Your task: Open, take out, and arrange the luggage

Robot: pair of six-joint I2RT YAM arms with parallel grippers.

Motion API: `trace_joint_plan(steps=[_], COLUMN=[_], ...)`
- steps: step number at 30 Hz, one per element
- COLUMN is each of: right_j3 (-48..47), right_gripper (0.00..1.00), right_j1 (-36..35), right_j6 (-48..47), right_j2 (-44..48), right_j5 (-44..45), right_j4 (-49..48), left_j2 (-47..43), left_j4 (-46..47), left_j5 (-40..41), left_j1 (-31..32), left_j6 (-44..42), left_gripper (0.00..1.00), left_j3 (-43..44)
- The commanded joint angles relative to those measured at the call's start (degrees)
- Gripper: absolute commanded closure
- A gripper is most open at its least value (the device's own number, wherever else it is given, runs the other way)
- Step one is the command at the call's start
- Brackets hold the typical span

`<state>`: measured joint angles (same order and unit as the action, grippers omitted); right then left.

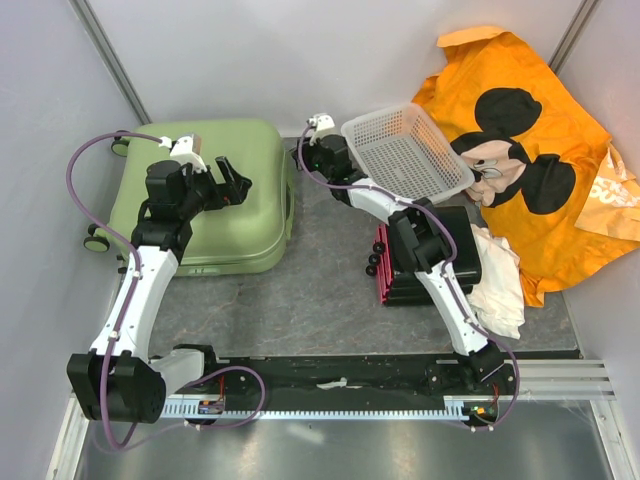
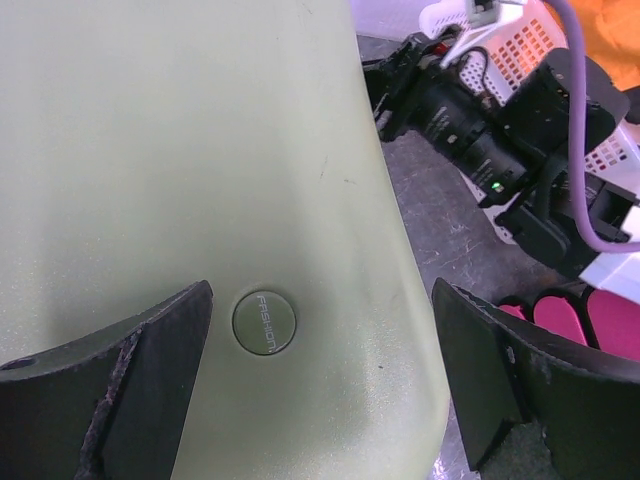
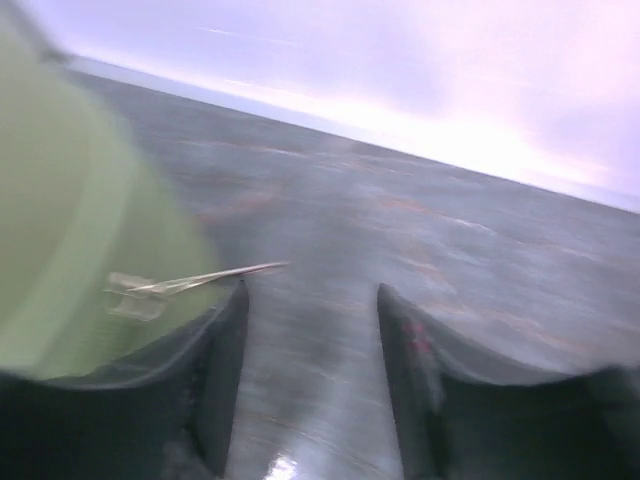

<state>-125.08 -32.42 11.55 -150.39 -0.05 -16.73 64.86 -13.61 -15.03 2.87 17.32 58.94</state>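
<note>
The luggage (image 1: 215,195) is a pale green hard-shell suitcase lying flat and closed at the left of the table. My left gripper (image 1: 235,185) hovers over its lid near the right edge, open wide, and the lid's round badge (image 2: 264,323) shows between the fingers (image 2: 150,370). My right gripper (image 1: 306,152) is low beside the suitcase's far right corner. In the blurred right wrist view its jaws stand apart with only grey table between them. A thin metal zipper pull (image 3: 190,283) sticks out from the suitcase's side (image 3: 70,220) just past the left finger.
A white mesh basket (image 1: 410,150) rests tilted on my right arm's side. Below it is a black box with pink drawers (image 1: 395,270). An orange cartoon-mouse cloth (image 1: 540,120) and a white cloth (image 1: 497,275) lie at the right. Grey walls close in on three sides.
</note>
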Motion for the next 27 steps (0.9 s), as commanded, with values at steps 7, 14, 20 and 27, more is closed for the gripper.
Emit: trace_joint_plan(steps=[7,14,20,27], right_j3=[25.91,50.0,66.6,82.26], right_gripper=[0.08,0.04,0.02,0.02], right_j1=[5.44,2.2,-13.94,-25.57], right_j6=[-3.55,-7.3,-25.13,-36.92], right_j2=[26.26,45.87,56.07,55.38], right_j5=[11.39,3.84,14.62,27.02], right_j4=[-11.73,-22.46,-32.2,-52.59], left_j2=[-1.4,-3.69,-5.8,-7.2], left_j4=[-2.65,-2.57,-2.65,-2.39], left_j5=[0.08,0.7,1.93,3.51], left_j1=[-0.15,-0.15,-0.15,-0.24], left_j6=[1.31,1.14,0.87,0.26], left_gripper=[0.02,0.02,0.02,0.02], left_j3=[-0.14,-0.05,-0.05,-0.23])
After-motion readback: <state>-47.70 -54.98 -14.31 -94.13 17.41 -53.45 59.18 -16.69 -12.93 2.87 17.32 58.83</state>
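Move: The right hand is low beside the far right corner of the green luggage. The luggage's middle is about 21 cm to its left and 14 cm back, at roughly its height, and the side handle is some 15 cm back and 1 cm left. The white basket's middle lies 25 cm to the right, about level fore and aft; the black case is 30 cm right and 28 cm back. From the left hand, the luggage's middle is about 9 cm ahead, 6 cm left and 17 cm below. The right hand leaves the luggage's far corner, opening from half to fully wide as it swings about 14 cm to the right and climbs, then sweeps quickly back some 28 cm overall along the luggage's right side, past the handle. On the way it curves back left and sinks towards the near right corner, ending about 11 cm higher than it began with the fingers tipped up some 25 degrees, while the open left hand eases a couple of centimetres back and up over the luggage. ##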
